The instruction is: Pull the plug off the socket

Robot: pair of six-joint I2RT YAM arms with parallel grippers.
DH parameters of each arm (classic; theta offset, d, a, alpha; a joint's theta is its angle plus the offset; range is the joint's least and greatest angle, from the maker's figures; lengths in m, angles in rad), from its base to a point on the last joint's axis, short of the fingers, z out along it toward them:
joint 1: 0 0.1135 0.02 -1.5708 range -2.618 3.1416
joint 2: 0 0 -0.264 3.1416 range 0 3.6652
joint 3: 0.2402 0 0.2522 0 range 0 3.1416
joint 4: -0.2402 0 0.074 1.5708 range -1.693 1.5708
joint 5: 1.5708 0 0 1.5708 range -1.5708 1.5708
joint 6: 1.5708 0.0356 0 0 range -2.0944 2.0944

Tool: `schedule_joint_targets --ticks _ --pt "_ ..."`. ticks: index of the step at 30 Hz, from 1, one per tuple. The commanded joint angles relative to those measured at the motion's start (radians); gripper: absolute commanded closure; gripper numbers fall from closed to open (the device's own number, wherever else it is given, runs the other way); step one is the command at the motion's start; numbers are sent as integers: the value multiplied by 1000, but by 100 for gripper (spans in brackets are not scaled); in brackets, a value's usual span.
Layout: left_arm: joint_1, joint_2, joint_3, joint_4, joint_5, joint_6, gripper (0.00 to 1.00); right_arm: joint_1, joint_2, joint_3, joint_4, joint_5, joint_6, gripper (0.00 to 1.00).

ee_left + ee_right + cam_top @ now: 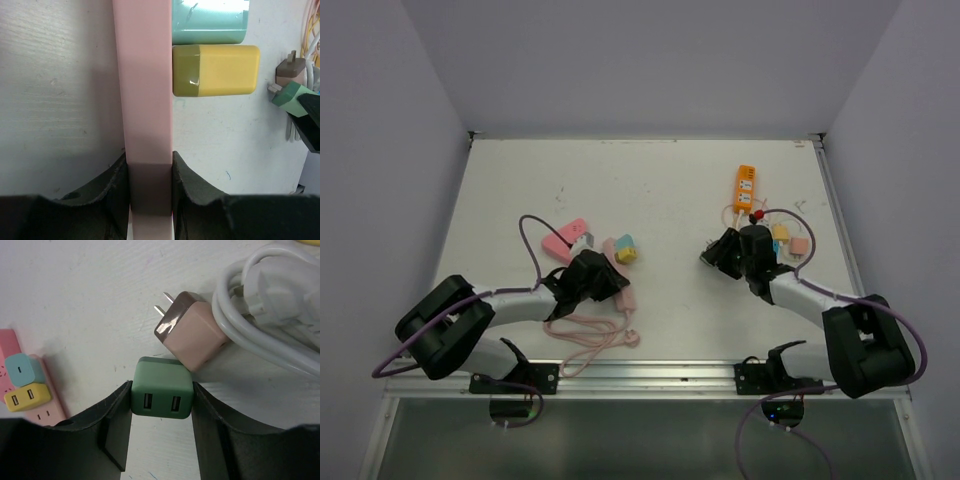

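Note:
The pink socket strip lies left of the table's middle, and my left gripper is shut on its near end. A yellow plug and a light blue plug sit in its side; from above they show as a pair. My right gripper is opening around a green two-port plug, well apart from the strip. In the top view that gripper is right of centre. The green plug's prongs are bare.
A loose pink plug with bare prongs lies just beyond the green one, beside a coiled white cable. An orange socket strip lies at the back right. A second pink strip and a pink cord lie near the left arm.

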Motion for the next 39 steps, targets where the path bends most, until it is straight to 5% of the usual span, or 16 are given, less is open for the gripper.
schedule_joint_targets --ticks 1,4,10,17,24,31,39 --pt "-6 50 -23 -121 -27 98 100 -19 -10 1 -58 73 -14 45" --pt "-9 54 -18 -115 -21 104 100 -23 -45 20 -116 108 -32 27" --pt "-17 67 -11 -101 -7 116 100 -23 -116 67 -233 172 -82 11" --pt "-23 85 3 -92 3 128 100 -20 -192 81 -240 110 -93 9" --pt "-34 97 14 -80 17 139 100 45 -189 78 -52 -85 -43 8" --pt "-40 100 17 -80 25 142 100 216 24 158 144 -131 46 8" --pt "-43 108 17 -67 42 150 100 262 280 262 299 -264 68 9"
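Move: The right gripper still holds the green plug; the brown plug lies about 4 cm ahead of it, 2 cm right and 3 cm lower, and the white cable some 5 cm ahead, 8 cm right. The yellow plug on the pink strip is about 22 cm to that gripper's left, level with it, and the teal plug 4 cm farther out. From the left gripper, closed on the strip, the yellow plug is about 8 cm ahead, 2 cm right and 3 cm up. Open the right gripper wide as it eases some 3 cm right and slightly down, leaving the green plug beside the brown one. Then lift and sweep it about 17 cm left towards the yellow plug, fingers open, wrist turning counter-clockwise, sinking a little at the end. Keep the left gripper's hold and bring the strip about 2 cm right, swinging slightly clockwise. ##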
